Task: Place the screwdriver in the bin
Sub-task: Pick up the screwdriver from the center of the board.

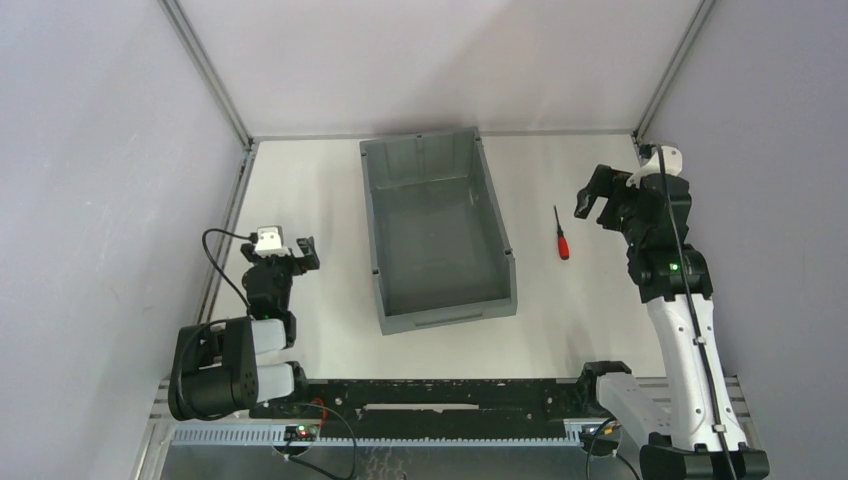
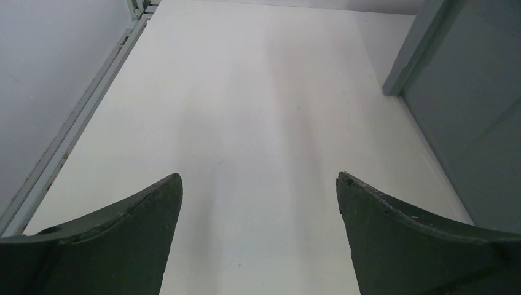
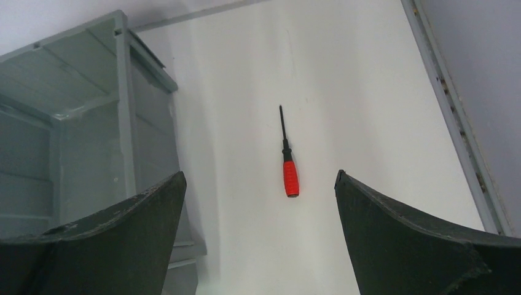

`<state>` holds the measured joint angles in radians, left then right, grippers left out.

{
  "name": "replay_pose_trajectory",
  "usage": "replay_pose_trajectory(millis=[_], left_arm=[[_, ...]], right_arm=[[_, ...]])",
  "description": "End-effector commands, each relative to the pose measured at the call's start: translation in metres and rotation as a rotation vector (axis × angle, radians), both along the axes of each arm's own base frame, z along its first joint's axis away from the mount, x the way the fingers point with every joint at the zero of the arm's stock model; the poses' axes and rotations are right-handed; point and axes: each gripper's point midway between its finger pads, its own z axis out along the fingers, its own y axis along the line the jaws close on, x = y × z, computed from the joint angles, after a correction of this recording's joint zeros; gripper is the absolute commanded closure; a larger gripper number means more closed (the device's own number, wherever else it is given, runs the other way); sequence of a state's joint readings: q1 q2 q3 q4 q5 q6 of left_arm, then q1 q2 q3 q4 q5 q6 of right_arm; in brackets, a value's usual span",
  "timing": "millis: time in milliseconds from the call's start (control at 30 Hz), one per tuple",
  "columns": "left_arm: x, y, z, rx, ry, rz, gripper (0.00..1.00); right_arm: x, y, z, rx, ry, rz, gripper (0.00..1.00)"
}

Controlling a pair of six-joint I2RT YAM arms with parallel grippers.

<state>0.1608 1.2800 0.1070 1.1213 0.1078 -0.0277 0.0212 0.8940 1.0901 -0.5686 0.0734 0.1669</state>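
Note:
The screwdriver (image 1: 561, 236), red-handled with a thin black shaft, lies flat on the white table just right of the grey bin (image 1: 436, 232); the right wrist view shows this screwdriver (image 3: 289, 165) ahead with its tip pointing away. My right gripper (image 1: 598, 206) hovers above the table to the screwdriver's right, open and holding nothing (image 3: 259, 178). Left of the bin, my left gripper (image 1: 298, 253) is low over the table, its jaws wide apart and empty (image 2: 259, 178). Nothing lies inside the bin.
Grey enclosure walls with metal frame rails (image 1: 212, 75) close in the table on the left, back and right. The bin's side wall (image 2: 467, 110) stands close on the right of my left gripper. The bin's corner (image 3: 129, 80) is left of my right gripper.

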Motion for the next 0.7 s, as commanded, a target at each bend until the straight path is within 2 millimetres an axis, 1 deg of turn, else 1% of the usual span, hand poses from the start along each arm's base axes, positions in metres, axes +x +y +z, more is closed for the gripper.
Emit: replay_pose_trajectory(millis=[0, 133, 167, 200, 433, 533, 567, 600, 667], left_arm=[[0.011, 0.0, 0.03, 0.007, -0.093, -0.005, 0.0], [0.011, -0.001, 0.03, 0.008, -0.093, -0.006, 0.0], [0.011, -0.001, 0.03, 0.008, -0.092, -0.006, 0.0], [0.011, 0.0, 0.031, 0.008, -0.094, -0.005, 0.0], [0.011, -0.001, 0.03, 0.008, -0.093, -0.007, 0.0], [0.011, -0.001, 0.03, 0.007, -0.093, -0.007, 0.0], [0.01, -0.001, 0.03, 0.007, -0.091, -0.006, 0.0], [0.011, -0.001, 0.03, 0.007, -0.093, -0.006, 0.0], [0.011, -0.001, 0.03, 0.007, -0.091, -0.005, 0.0]], right_arm=[[-0.002, 0.005, 0.042, -0.032, -0.09, 0.054, 0.0], [0.003, 0.001, 0.053, -0.059, -0.08, 0.045, 0.0], [0.005, 0.0, 0.053, -0.064, -0.071, 0.046, 0.0], [0.007, 0.0, 0.059, -0.066, -0.071, 0.047, 0.0], [0.032, 0.003, 0.066, -0.074, 0.034, 0.071, 0.01], [0.045, 0.003, 0.065, -0.078, 0.088, 0.072, 0.01], [0.052, 0.003, 0.059, -0.077, 0.121, 0.073, 0.01], [0.053, 0.003, 0.062, -0.076, 0.127, 0.072, 0.01], [0.065, 0.004, 0.054, -0.071, 0.181, 0.074, 0.01]])
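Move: The screwdriver lies on the board about 15 cm ahead of the right hand, some 3 cm to its left and roughly 29 cm below. The grey bin's middle is about 30 cm to the left of the screwdriver and about level with it front to back. From the left hand, the screwdriver lies about 12 cm ahead, some 60 cm to the right and about 10 cm lower. The screwdriver stays untouched while the right hand first goes almost straight up, about 6 cm. It then swings over into a level reach forward of another 6 cm, narrowing the gap ahead to the screwdriver but still high above it. The wrist tips up slightly on the rise, then back down past its starting tilt, some 5 degrees; the fingers stay wide open. ##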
